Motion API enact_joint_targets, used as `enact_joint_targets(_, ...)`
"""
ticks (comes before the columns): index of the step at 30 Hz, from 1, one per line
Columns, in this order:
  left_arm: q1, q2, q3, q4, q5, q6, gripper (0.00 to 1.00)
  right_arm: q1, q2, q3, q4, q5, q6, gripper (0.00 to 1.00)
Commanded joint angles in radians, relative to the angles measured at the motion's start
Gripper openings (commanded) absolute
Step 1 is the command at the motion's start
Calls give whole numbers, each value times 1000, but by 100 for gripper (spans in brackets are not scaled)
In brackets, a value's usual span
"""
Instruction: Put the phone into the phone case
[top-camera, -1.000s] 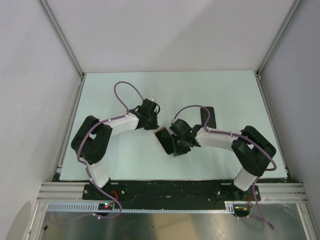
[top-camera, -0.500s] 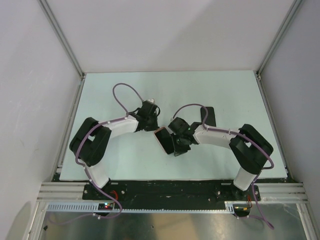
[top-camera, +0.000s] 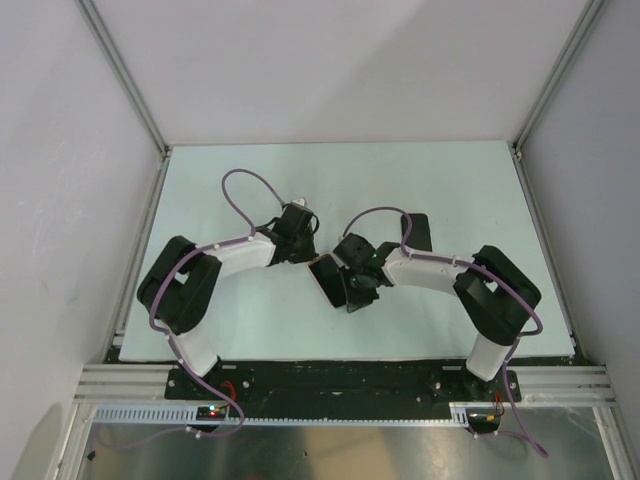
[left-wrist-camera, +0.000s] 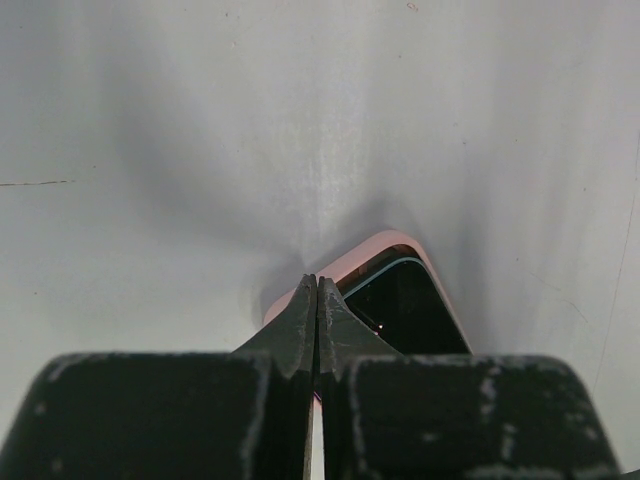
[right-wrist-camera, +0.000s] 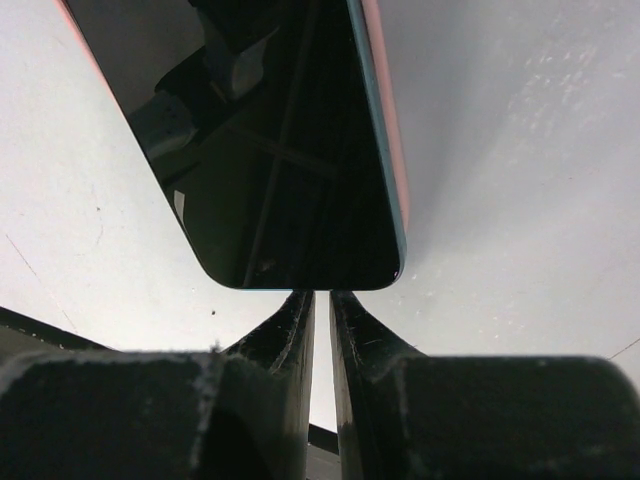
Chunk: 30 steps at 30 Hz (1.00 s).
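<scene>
The phone (right-wrist-camera: 270, 150), a black slab with a glossy screen, lies in the salmon-pink phone case (right-wrist-camera: 390, 110), whose rim shows along its side. In the top view the pair (top-camera: 326, 281) sits mid-table between the two grippers. My left gripper (left-wrist-camera: 317, 283) is shut, and its tips rest at the rounded corner of the phone case (left-wrist-camera: 365, 252), beside the phone's screen (left-wrist-camera: 405, 312). My right gripper (right-wrist-camera: 322, 294) is all but shut, with a thin empty slit between the fingers. Its tips butt against the phone's near end. In the top view the left gripper (top-camera: 305, 250) and the right gripper (top-camera: 343, 285) flank the phone.
A black slab (top-camera: 416, 233) lies on the pale table (top-camera: 240, 330), behind the right arm's forearm. Metal frame rails and grey walls close in the table on the left, right and far sides. A black strip runs along the near edge by the arm bases.
The right arm has shifted a little to the left, and the phone in its case has stayed in place. The left gripper has stayed shut at the case's corner.
</scene>
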Motion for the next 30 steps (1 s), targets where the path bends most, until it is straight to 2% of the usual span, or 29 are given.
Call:
enact_joint_targets(1,-63,-6,-25,-105,146,-39,0,-10,25,69,190,76,16,16)
enact_joint_targets(14,-54,-22,-45,-105,168,-41,0,-28,62,105,188,115,10,16)
enact_joint_targets(23,-40,-97,-124,-105,170,-101,0,-50,25,101,119,166,-24,16)
enact_joint_targets(30,-28,-189,-164,-105,118,-120,0,-76,19,101,106,163,-31,17)
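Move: The phone lies loosely in the pink phone case. The left hand's closed fingertips are at the case's far short rim, so the phone's middle is about 7 cm back, 4 cm to the right and 1 cm lower; the case's middle is 6 cm back and 4 cm right. From the right hand, at the phone's near edge, the phone is some 6 cm ahead and 4 cm left, the case 7 cm ahead and 4 cm left, and a black slab 19 cm ahead and 18 cm right. Back from the case's far short rim, after a first pause, the shut left fingers sweep about 6 cm at nearly the same height to the middle of its left long edge. The right fingers, barely open, nudge left and forward at the phone's near edge, then work forward about 2 cm and slightly right to its near right corner, staying low against the phone. ##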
